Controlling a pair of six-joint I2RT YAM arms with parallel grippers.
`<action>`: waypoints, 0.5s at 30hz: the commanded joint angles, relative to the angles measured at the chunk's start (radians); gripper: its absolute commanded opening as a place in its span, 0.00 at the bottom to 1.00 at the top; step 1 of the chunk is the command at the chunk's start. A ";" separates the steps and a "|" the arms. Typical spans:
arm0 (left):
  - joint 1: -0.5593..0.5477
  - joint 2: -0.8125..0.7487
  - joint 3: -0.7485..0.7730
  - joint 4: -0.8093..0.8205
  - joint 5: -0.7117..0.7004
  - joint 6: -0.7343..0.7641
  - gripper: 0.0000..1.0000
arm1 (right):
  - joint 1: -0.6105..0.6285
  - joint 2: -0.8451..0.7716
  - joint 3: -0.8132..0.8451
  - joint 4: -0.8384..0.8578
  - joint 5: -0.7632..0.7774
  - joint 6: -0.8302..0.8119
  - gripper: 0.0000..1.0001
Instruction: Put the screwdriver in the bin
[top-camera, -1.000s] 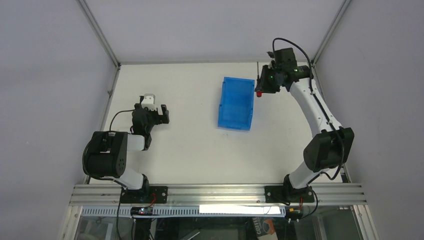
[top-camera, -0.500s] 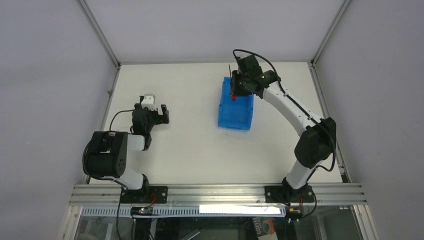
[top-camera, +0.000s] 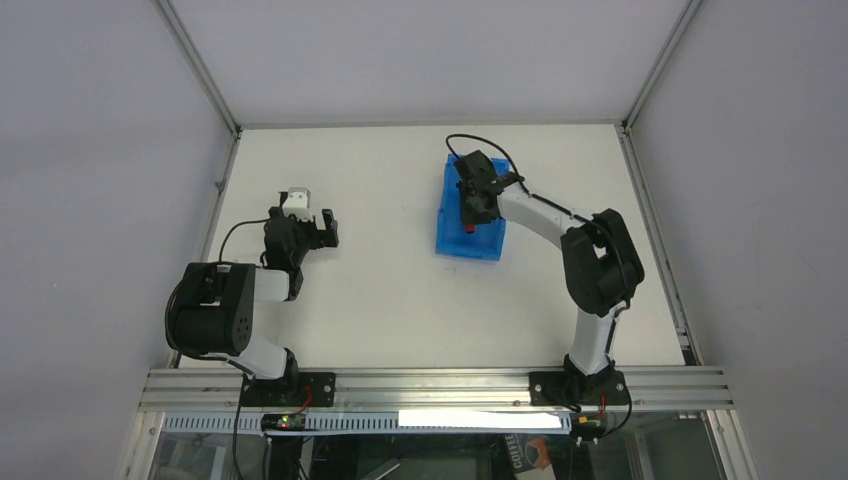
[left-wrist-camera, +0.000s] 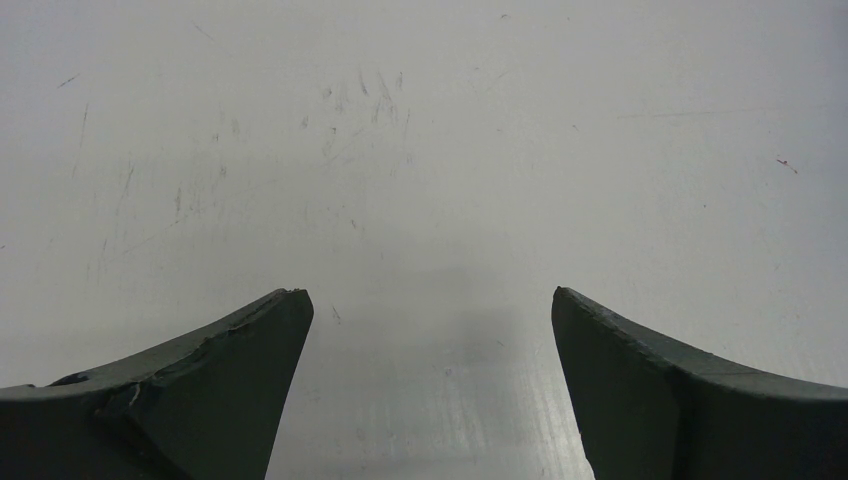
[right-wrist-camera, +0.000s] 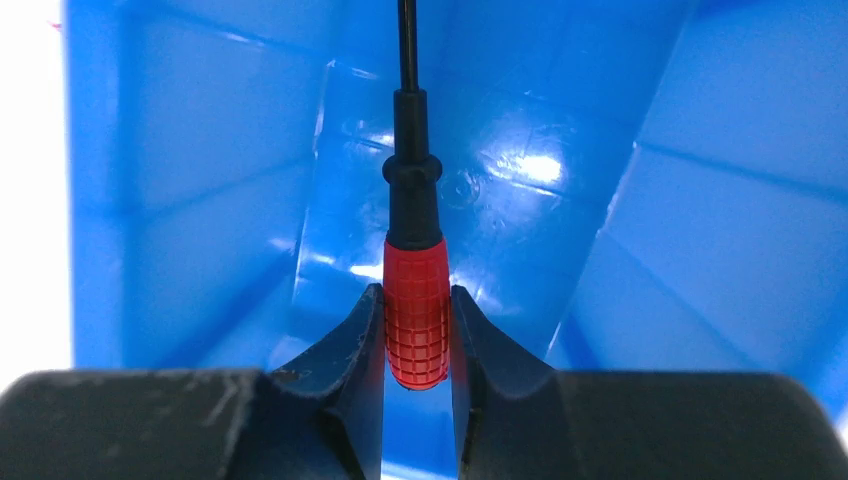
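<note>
The blue bin (top-camera: 457, 238) lies at the table's middle back. My right gripper (top-camera: 470, 208) hangs over the bin's inside, shut on the screwdriver (top-camera: 468, 228), whose red handle end pokes out below the fingers. In the right wrist view the fingers (right-wrist-camera: 363, 330) clamp the red ribbed handle of the screwdriver (right-wrist-camera: 416, 300); its black shaft points away over the bin floor (right-wrist-camera: 520, 190). My left gripper (top-camera: 322, 228) rests far to the left, open. Only bare table shows between its fingers (left-wrist-camera: 250, 340) in the left wrist view.
A small white-and-grey piece is part of the left gripper. The metal frame rail (top-camera: 430, 385) runs along the near edge, and grey walls close in the table on three sides.
The right arm swung from the back right corner leftward with the screwdriver. It now hangs lower over the bin's inside. The left arm has stayed still.
</note>
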 joint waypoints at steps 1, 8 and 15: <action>0.005 -0.023 -0.001 0.030 0.016 -0.018 0.99 | 0.009 0.056 0.000 0.097 0.063 -0.010 0.16; 0.005 -0.024 -0.001 0.030 0.016 -0.019 0.99 | 0.029 0.091 0.003 0.103 0.119 0.004 0.42; 0.006 -0.024 -0.001 0.030 0.017 -0.019 0.99 | 0.039 0.036 0.044 0.070 0.148 0.003 0.50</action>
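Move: Over the near half of the blue bin, the right hand already grips the screwdriver by its red handle, shaft pointing ahead. The bin's middle lies about 4 cm ahead of this hand, level with it sideways, and some 5 cm below. From the idle left hand, the bin's middle is roughly 35 cm to the right, 3 cm ahead and about 2 cm lower. Sinking about 4 cm almost straight down between the bin's walls, the right hand takes the screwdriver towards the floor, then stops low in the bin. As the descent ends, its fingers open from their grip to about half wide and let go of the red handle, the hand staying low around it with barely any tilt. ##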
